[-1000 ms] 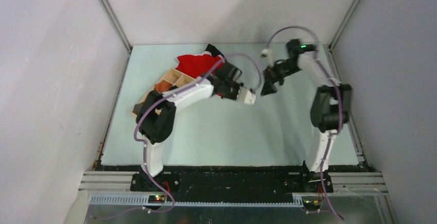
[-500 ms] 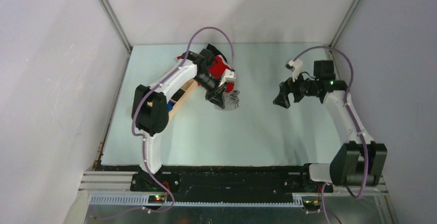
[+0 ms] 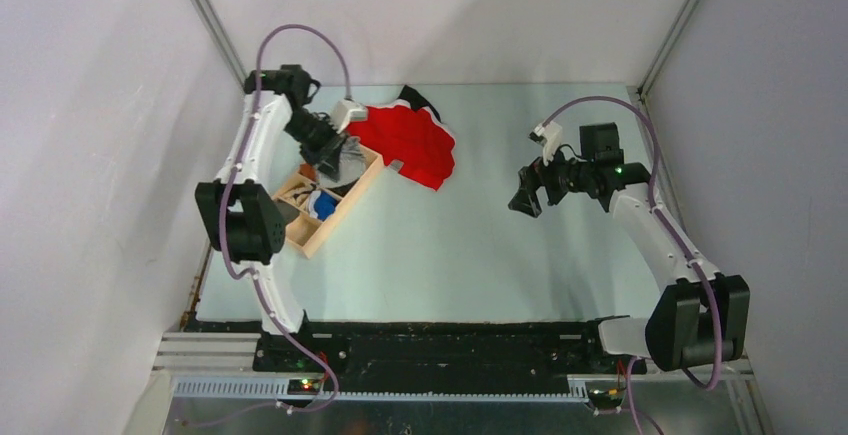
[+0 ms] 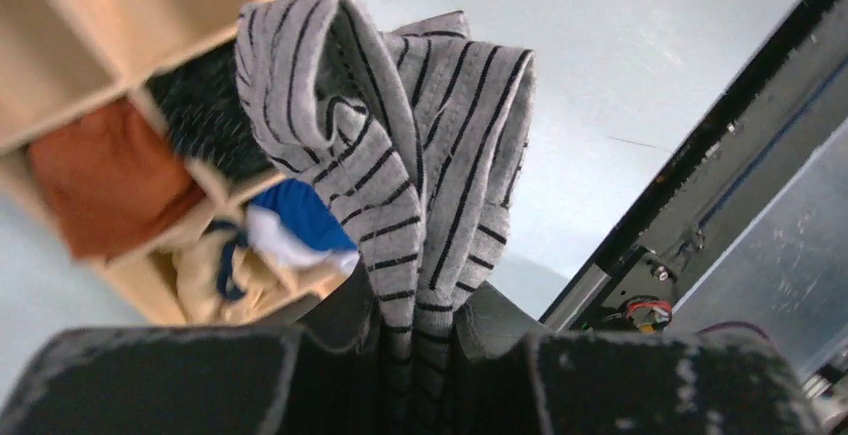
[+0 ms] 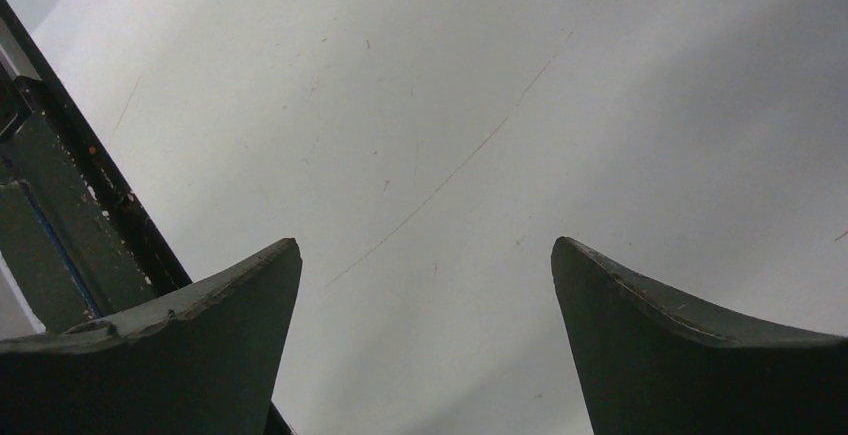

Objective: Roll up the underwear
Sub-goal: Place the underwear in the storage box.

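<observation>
The grey-and-white striped underwear (image 4: pixel 400 165) hangs bunched from my left gripper (image 4: pixel 425 340), whose jaws are shut on its folds. In the top view my left gripper (image 3: pixel 335 155) holds the striped underwear (image 3: pixel 347 163) over the far end of the wooden divided box (image 3: pixel 312 235) at the table's left. My right gripper (image 3: pixel 524 201) is open and empty above bare table at the right; in its wrist view the right gripper (image 5: pixel 425 265) has both fingers spread with only table between them.
A bright red garment (image 3: pixel 412 143) with dark trim lies at the back centre, beside the box. The box holds an orange cloth (image 4: pixel 110 190), a dark striped cloth (image 4: pixel 205 115), a blue-and-white piece (image 4: pixel 295 220) and a tan piece (image 4: pixel 215 275). Grey walls enclose the table.
My left gripper has swung left from the table's middle to above the box, carrying the striped underwear. My right gripper has shifted slightly toward the front and stays open.
</observation>
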Action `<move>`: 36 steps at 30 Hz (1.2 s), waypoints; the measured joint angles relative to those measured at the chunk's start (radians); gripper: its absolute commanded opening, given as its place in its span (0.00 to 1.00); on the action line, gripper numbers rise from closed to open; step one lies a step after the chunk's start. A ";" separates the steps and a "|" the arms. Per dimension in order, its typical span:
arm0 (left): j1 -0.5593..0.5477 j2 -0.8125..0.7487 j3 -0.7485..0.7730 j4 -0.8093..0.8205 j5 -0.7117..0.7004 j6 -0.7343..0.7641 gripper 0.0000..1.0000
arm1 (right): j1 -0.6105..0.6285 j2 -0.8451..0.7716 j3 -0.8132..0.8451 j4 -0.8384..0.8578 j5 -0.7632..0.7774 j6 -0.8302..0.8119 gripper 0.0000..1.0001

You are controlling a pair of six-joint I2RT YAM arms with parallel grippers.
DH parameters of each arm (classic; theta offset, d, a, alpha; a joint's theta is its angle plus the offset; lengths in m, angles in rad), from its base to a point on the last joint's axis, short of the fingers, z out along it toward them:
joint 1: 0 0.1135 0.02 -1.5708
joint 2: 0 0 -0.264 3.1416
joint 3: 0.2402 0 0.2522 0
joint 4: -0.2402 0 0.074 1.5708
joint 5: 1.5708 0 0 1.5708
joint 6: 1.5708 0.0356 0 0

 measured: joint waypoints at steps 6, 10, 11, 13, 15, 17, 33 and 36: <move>0.129 0.074 0.120 0.012 -0.095 -0.134 0.00 | -0.003 0.019 0.000 0.001 0.000 0.029 0.99; 0.142 0.130 0.179 0.003 -0.147 -0.145 0.00 | -0.002 0.023 0.000 0.000 0.000 0.040 0.99; 0.147 0.131 0.177 -0.001 -0.161 -0.142 0.00 | -0.002 0.023 0.000 0.000 0.000 0.040 0.99; 0.152 0.109 0.140 -0.001 -0.193 -0.120 0.00 | -0.002 0.023 -0.003 0.001 0.000 0.041 0.99; 0.163 0.049 0.032 0.009 -0.239 -0.066 0.00 | -0.002 0.022 -0.009 0.001 0.000 0.044 0.99; 0.179 -0.032 -0.104 -0.005 -0.299 -0.006 0.00 | -0.002 0.022 -0.015 0.001 -0.001 0.047 0.99; 0.301 -0.140 -0.371 -0.049 -0.183 -0.190 0.00 | -0.003 0.026 -0.042 0.030 -0.001 0.074 0.99; 0.301 -0.095 -0.238 -0.042 -0.123 -0.206 0.00 | -0.003 0.026 -0.051 0.025 -0.001 0.073 1.00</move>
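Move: About 6 cm ahead and 5 cm to the left of the left hand, some 13 cm below, is the middle of the storage box. In it the blue cloth is roughly 2 cm ahead and 6 cm left, the black cloth 9 cm ahead and 1 cm left, and the dark grey cloth 16 cm left and 1 cm back. From the right hand the box is about 50 cm left, 9 cm ahead and 13 cm below. Keeping its pinch on the rolled striped underwear, the left hand swings over the storage box: left and a little forward first, then back about 15 cm past its start while sinking some 4 cm, towards the box's near end. It finally eases forward and slightly up, turned some 30 degrees counter-clockwise in all. ##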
